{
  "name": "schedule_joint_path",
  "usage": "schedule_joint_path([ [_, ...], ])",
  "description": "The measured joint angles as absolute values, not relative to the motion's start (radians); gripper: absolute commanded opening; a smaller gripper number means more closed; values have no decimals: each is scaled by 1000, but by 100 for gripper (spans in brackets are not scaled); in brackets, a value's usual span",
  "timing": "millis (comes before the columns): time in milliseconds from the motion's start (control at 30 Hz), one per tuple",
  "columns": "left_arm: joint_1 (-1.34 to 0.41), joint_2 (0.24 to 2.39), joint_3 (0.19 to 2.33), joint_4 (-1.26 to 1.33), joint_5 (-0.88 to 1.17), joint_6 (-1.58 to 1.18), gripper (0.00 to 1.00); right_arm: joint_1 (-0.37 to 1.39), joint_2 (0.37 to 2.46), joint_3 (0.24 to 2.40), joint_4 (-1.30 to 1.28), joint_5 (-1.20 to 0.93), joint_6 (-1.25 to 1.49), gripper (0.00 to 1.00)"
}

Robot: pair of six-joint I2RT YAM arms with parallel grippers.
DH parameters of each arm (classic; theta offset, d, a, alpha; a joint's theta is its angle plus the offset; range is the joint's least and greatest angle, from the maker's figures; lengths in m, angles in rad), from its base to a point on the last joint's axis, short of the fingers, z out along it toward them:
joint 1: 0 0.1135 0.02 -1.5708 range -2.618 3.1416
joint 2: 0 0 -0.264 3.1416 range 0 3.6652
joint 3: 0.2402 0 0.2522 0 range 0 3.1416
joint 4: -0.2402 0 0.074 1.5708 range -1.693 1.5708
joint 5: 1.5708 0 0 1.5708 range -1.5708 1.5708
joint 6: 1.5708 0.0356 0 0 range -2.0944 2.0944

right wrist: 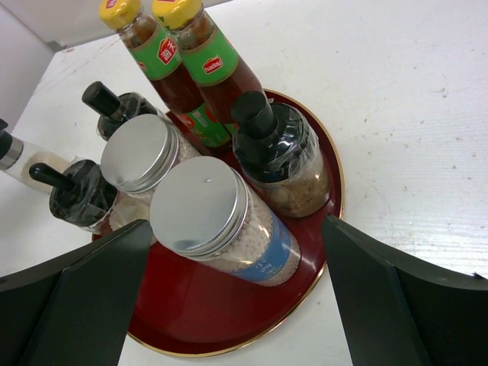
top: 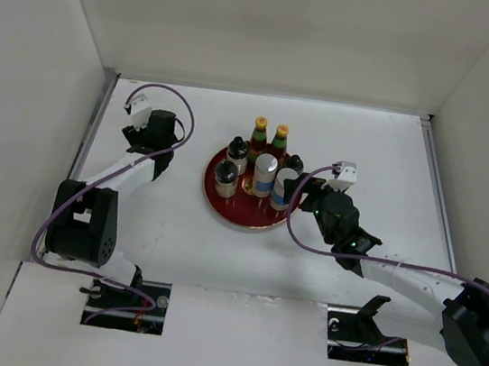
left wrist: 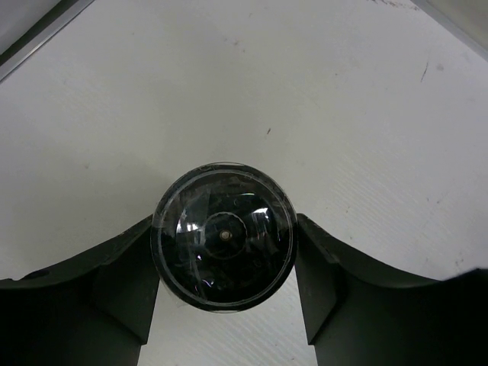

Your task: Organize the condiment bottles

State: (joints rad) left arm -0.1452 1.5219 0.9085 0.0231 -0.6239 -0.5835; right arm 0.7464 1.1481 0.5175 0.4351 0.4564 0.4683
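Seen from above in the left wrist view, a black-lidded jar (left wrist: pixel 223 252) stands on the white table. My left gripper (left wrist: pixel 223 221) is shut on it, one finger against each side. In the top view the left gripper (top: pixel 162 135) hides that jar. The other condiment bottles stand on the round red tray (right wrist: pixel 206 313): two dark sauce bottles with yellow-orange caps (right wrist: pixel 164 65) (right wrist: pixel 217 69), two silver-lidded shakers (right wrist: pixel 141 152) (right wrist: pixel 229 221), and three black-capped jars (right wrist: pixel 282 164) (right wrist: pixel 80 200) (right wrist: pixel 118 110). My right gripper (right wrist: pixel 229 244) is open, its fingers off to the right of the near blue-banded shaker, not touching it.
The tray (top: pixel 244 215) sits mid-table, between the two arms. White walls enclose the table on the left, back and right. The left gripper is near the back-left corner, well left of the tray.
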Motion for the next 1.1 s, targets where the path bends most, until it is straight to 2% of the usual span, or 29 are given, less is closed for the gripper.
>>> schedule_joint_path([
  [100, -147, 1522, 908, 23, -624, -583, 40, 746, 1149, 517, 435, 456, 468, 100],
  [233, -179, 1507, 894, 24, -648, -580, 36, 746, 1154, 517, 435, 456, 468, 100],
  [467, -297, 1288, 781, -28, -664, -571, 36, 746, 1151, 517, 435, 457, 468, 100],
  [800, -461, 971, 778, -272, -680, -545, 36, 746, 1132, 516, 435, 473, 468, 100],
  [1100, -719, 867, 758, -393, -644, -590, 36, 734, 1127, 515, 435, 509, 468, 100],
])
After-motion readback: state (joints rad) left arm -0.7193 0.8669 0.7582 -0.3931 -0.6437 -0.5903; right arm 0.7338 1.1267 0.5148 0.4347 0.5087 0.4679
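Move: The grey-capped bottle is already in the left hand's fingers, still standing on the table. The red plate it will go to is centred about 25 cm to that hand's right, 2 cm back and 10 cm down. On the plate, the near black-capped bottle is some 18 cm right and 5 cm back of the hand, the far one about 20 cm right and level with it. From the right hand, the plate's centre lies roughly 6 cm ahead, 11 cm left and 15 cm below. The grey-capped bottle, kept pinched by the cap in the left hand's unchanged grip, is lifted off the table by about 8 cm while being drawn back some 15 cm and carried as far to the right, towards the near-left edge of the red plate. The rise is over by two thirds of the way; the rightward swing then quickens, and the hand turns about 30 degrees clockwise in all. ##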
